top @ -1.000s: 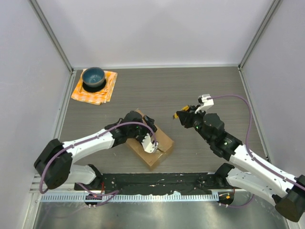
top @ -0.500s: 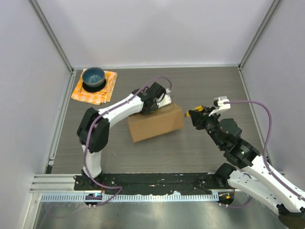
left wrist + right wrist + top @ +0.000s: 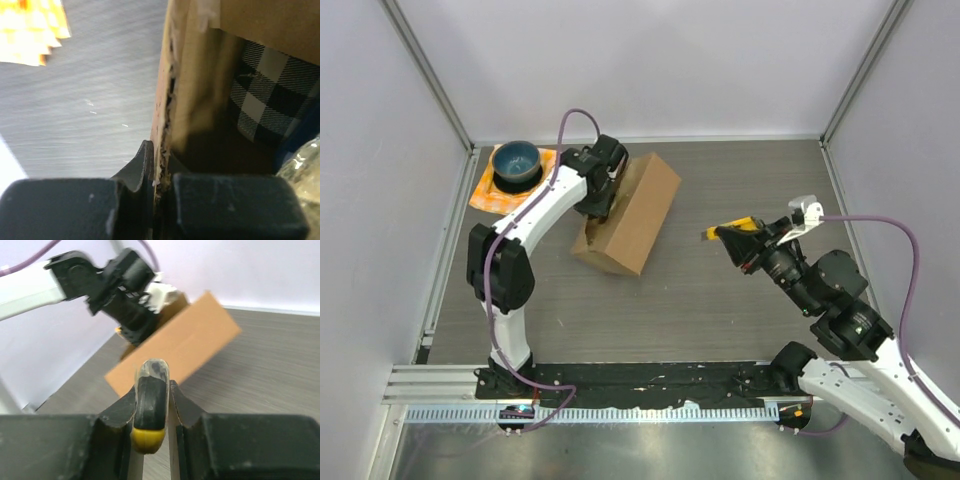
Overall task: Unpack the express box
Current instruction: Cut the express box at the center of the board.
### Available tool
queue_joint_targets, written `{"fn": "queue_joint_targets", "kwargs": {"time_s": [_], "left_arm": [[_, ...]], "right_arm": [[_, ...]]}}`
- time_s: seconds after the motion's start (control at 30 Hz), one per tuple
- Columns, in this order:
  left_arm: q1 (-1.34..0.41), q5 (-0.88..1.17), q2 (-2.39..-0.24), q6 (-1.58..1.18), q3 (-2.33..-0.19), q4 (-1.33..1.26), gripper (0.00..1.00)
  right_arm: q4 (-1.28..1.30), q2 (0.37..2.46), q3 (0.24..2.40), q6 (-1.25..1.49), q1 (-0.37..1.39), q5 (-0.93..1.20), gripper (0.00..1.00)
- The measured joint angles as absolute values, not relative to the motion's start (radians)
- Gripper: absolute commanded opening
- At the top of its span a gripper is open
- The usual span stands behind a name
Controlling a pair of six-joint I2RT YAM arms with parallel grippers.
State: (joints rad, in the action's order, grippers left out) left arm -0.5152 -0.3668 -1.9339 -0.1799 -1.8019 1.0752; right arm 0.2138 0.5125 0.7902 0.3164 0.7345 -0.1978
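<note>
The express box (image 3: 632, 212) is a brown carton lying askew left of the table's middle, one end toward the back. My left gripper (image 3: 599, 208) is shut on the edge of its cardboard wall (image 3: 197, 95), jaws pinching the torn rim (image 3: 159, 170). The left wrist view looks into the box at a black-and-white checked cloth (image 3: 265, 95) and something blue (image 3: 306, 131). My right gripper (image 3: 735, 238) hovers to the right, apart from the box, shut on a black and yellow cutter (image 3: 150, 405). In the right wrist view the box (image 3: 185, 342) lies beyond the cutter's tip.
A blue bowl (image 3: 515, 163) sits on an orange checked cloth (image 3: 546, 188) at the back left, just beside the left wrist. The cloth's corner (image 3: 35, 30) shows in the left wrist view. White walls enclose the table on three sides.
The left gripper has shut on the box wall and the arm has swung the box from the near middle to the back left, turning it. The right arm drew back to the right.
</note>
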Motion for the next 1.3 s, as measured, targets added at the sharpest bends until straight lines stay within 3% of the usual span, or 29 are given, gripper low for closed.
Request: {"fn": "queue_joint_targets", "kwargs": {"time_s": [0.27,0.37,0.57,0.73,1.1,1.3], "left_arm": [[-0.429,0.003,-1.856,-0.416,-1.737,1.121,0.0],[-0.4,0.072,-1.866,-0.461,-1.715,1.127,0.0],[-0.41,0.17,-1.903,-0.486,-1.658,1.135,0.0],[-0.416,0.22,-1.916,-0.49,-1.62,1.155,0.0],[-0.418,0.312,-1.873,-0.526,-1.53,1.129,0.0],[-0.418,0.402,-1.791,-0.569,-1.472,1.104,0.0]], "right_arm": [[-0.128,0.758,0.816,0.369,0.746,0.253,0.01],[-0.204,0.894,0.849,0.332,0.833,0.341,0.01],[0.039,1.21,1.248,0.038,1.045,0.434,0.01],[0.257,1.356,1.52,-0.213,1.108,0.467,0.01],[0.436,1.359,1.419,-0.388,1.161,0.353,0.01],[0.273,1.283,1.161,-0.336,1.209,0.162,0.01]]}}
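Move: The right hand, holding the yellow box cutter, has the near end of the express box about 26 cm to its left, 2 cm ahead and some 25 cm below. The box's middle is roughly 21 cm left, 13 cm ahead and 26 cm below. The left hand pinches the box's left edge; the near end is about 10 cm back, 3 cm right and 8 cm below that hand. From it the bowl sits some 17 cm left, 8 cm farther out and 10 cm lower. Swinging left some 25 cm while rising and drawing back a little, the right hand carries the box cutter towards the box's near end. It turns counter-clockwise, rolls, then sinks about 15 cm until the fingers point left and somewhat down. The left hand keeps its pinch on the cardboard edge, pulling it back about 12 cm and right 6 cm, slightly down, as its wrist tilts. ##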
